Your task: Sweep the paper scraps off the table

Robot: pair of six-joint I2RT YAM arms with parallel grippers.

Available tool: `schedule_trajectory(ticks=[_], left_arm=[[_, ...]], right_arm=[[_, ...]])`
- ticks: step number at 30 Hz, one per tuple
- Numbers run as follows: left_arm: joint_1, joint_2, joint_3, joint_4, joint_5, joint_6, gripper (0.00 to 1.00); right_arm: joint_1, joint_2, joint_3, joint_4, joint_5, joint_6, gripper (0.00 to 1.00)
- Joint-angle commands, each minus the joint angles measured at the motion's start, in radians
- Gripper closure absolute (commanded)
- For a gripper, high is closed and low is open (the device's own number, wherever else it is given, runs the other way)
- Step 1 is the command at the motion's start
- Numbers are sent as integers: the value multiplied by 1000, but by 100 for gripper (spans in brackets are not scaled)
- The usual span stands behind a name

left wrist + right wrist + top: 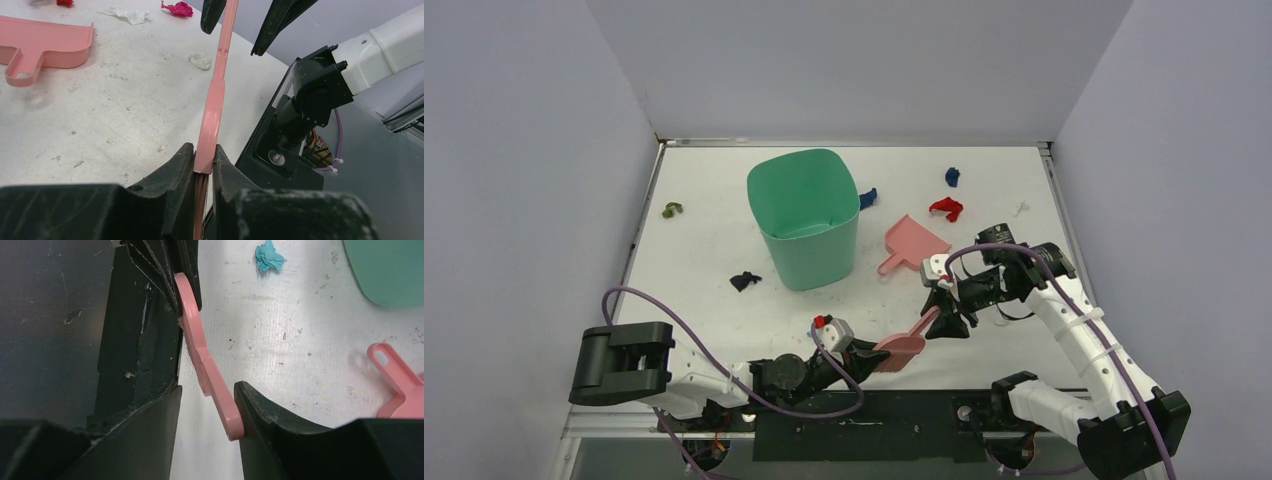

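Note:
The pink brush [911,340] hangs in the air between my two grippers, over the near edge of the white table [724,240]. My left gripper [871,357] is shut on its bristle end [204,159]. My right gripper [943,320] is open around the handle tip [227,417], which rests against one finger [260,410]. Paper scraps lie apart: red [946,207], dark blue [952,176], blue [867,197], black [744,280] and olive [671,209]. A teal scrap [269,255] shows in the right wrist view.
A tall green bin [804,215] stands mid-table. The pink dustpan [912,243] lies right of it, handle towards me, and shows in the left wrist view [45,42]. White paper bits [200,61] lie nearby. Grey walls enclose three sides.

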Motion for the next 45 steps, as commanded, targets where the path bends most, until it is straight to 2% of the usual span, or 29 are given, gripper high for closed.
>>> schedule_trajectory(ticks=[1, 11, 15, 19, 21, 23, 25, 29, 35, 38, 39, 42, 45], left_arm=[[18, 16, 6, 93, 20, -27, 100], [34, 29, 1, 122, 27, -39, 100], [38, 30, -2, 119, 22, -37, 100], [38, 19, -8, 115, 12, -27, 100], [38, 8, -9, 101, 11, -13, 100], [38, -4, -7, 90, 14, 2, 100], [38, -14, -7, 82, 12, 12, 100], [40, -13, -3, 81, 7, 4, 100], [40, -3, 19, 51, 5, 18, 99], [39, -51, 55, -68, -24, 74, 67], [39, -81, 71, -153, -38, 103, 60], [42, -177, 135, -383, -105, 177, 43], [68, -234, 220, -624, -171, 244, 35]], right_arm=[[26, 3, -11, 49, -55, 43, 57], [42, 1, -23, 79, -34, 83, 72], [43, -3, -34, 105, -24, 112, 84], [46, 3, -34, 106, -14, 119, 90], [47, 5, -36, 112, -4, 129, 86], [47, 2, -43, 128, 7, 148, 69], [49, -1, -50, 137, 10, 156, 67], [53, 3, -46, 141, 4, 163, 85], [52, 10, -29, 130, -3, 156, 95], [48, 18, -7, 144, 26, 180, 95], [41, 25, 9, 144, 43, 188, 95], [-1, 55, 80, 145, 109, 230, 95], [-117, 102, 160, 128, 144, 240, 95]])
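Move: Between the right hand's half-open fingers lies the brush handle, its middle about 2 cm back, 1 cm left and 1 cm below the hand point. From the left hand, still pinching the brush by its head, the handle is roughly 4 cm ahead, 9 cm right and 3 cm up. The dustpan lies some 27 cm straight ahead of the right hand and 16 cm below; the teal scrap is 5 cm ahead, 22 cm left and 15 cm below it. Closing on the handle almost on the spot, the right fingers sink about 1 cm, slacken briefly and pinch again, while the left hand keeps its hold nearly still. Then the left fingers open wide and let go of the head, that hand lifting and going forward a few centimetres and tipping up some 10 degrees, as the right hand draws the brush about 3 cm forward, towards the dustpan. ##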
